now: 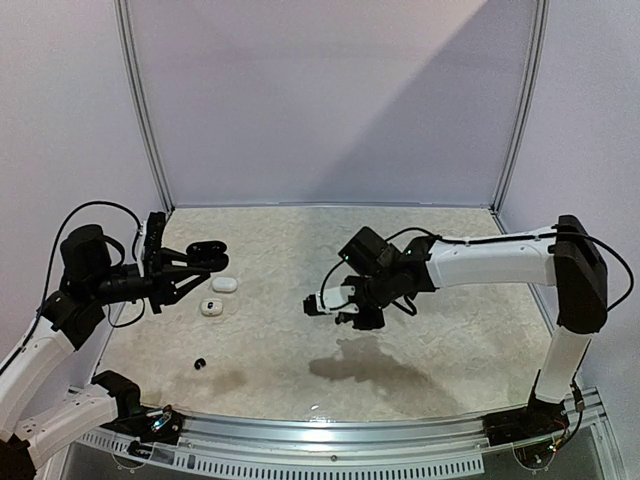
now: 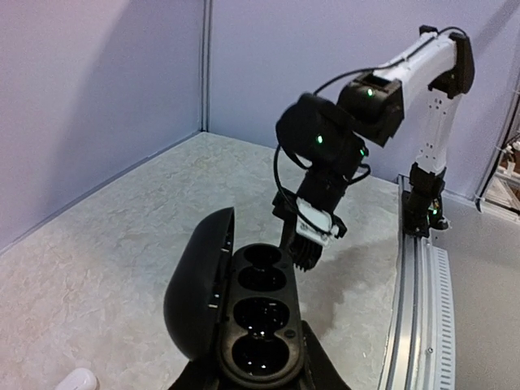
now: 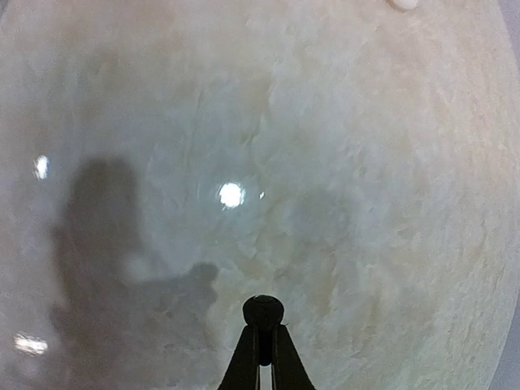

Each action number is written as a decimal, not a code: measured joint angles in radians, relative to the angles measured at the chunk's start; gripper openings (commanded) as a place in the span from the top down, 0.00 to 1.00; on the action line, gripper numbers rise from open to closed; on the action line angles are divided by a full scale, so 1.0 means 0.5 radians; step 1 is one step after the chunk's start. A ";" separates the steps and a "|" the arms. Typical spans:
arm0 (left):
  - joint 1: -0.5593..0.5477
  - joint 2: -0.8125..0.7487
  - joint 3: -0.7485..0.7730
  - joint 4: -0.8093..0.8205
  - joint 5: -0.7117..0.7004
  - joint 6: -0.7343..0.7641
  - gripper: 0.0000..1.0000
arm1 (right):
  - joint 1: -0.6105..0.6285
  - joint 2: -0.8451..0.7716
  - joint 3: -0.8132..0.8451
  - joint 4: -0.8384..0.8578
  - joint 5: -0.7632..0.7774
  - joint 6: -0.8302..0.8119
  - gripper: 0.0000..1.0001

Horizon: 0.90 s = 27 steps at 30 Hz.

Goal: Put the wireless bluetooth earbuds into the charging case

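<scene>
My left gripper [image 1: 196,262] is shut on a black charging case [image 1: 206,249], held above the table's left side. In the left wrist view the case [image 2: 260,317] stands open, its lid [image 2: 199,284] swung to the left and its dark wells empty. The right gripper [image 1: 312,305] hovers over the middle of the table, right of the case and apart from it. In the right wrist view its fingers [image 3: 244,357] are shut on a small black earbud [image 3: 264,311]. Another black earbud [image 1: 200,363] lies on the table near the front left.
Two white pebble-shaped cases [image 1: 224,284] [image 1: 211,308] lie on the table just right of the left gripper. A white rounded thing [image 2: 77,379] shows at the bottom left of the left wrist view. A metal rail [image 1: 330,432] runs along the near edge.
</scene>
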 measured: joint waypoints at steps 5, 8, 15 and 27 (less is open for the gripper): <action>-0.029 0.006 0.000 -0.013 0.105 0.211 1.00 | 0.039 -0.166 0.366 -0.175 -0.156 0.234 1.00; -0.072 0.033 0.000 -0.012 0.164 0.298 1.00 | 0.115 -0.267 0.626 -0.252 -0.251 0.368 1.00; -0.228 0.096 0.000 0.007 0.217 0.362 1.00 | 0.371 -0.313 1.045 -0.312 -0.401 0.571 1.00; -0.332 0.151 0.002 -0.002 0.210 0.359 1.00 | 0.562 0.022 1.543 -0.451 -0.379 0.652 1.00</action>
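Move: The open black charging case, pinched in the left gripper, is about 21 cm to the left of the right hand, 6 cm back and some 23 cm higher. The earbud already in the right fingers is roughly 21 cm right of the left hand, 6 cm ahead and 23 cm below. From the right hand, the white round case lies about 30 cm left and 10 cm ahead, the loose black earbud 31 cm left and 4 cm back, both 4 cm lower. Lift the right gripper fast off the table, about 28 cm up, bringing it left and back towards the open case, with a slight dip at the end; swing its downward fingers some 35 degrees to aim more to the left, earbud kept pinched. Meanwhile draw the left gripper back and right to meet it, about 5 cm in all, turning clockwise and keeping its hold on the case. ##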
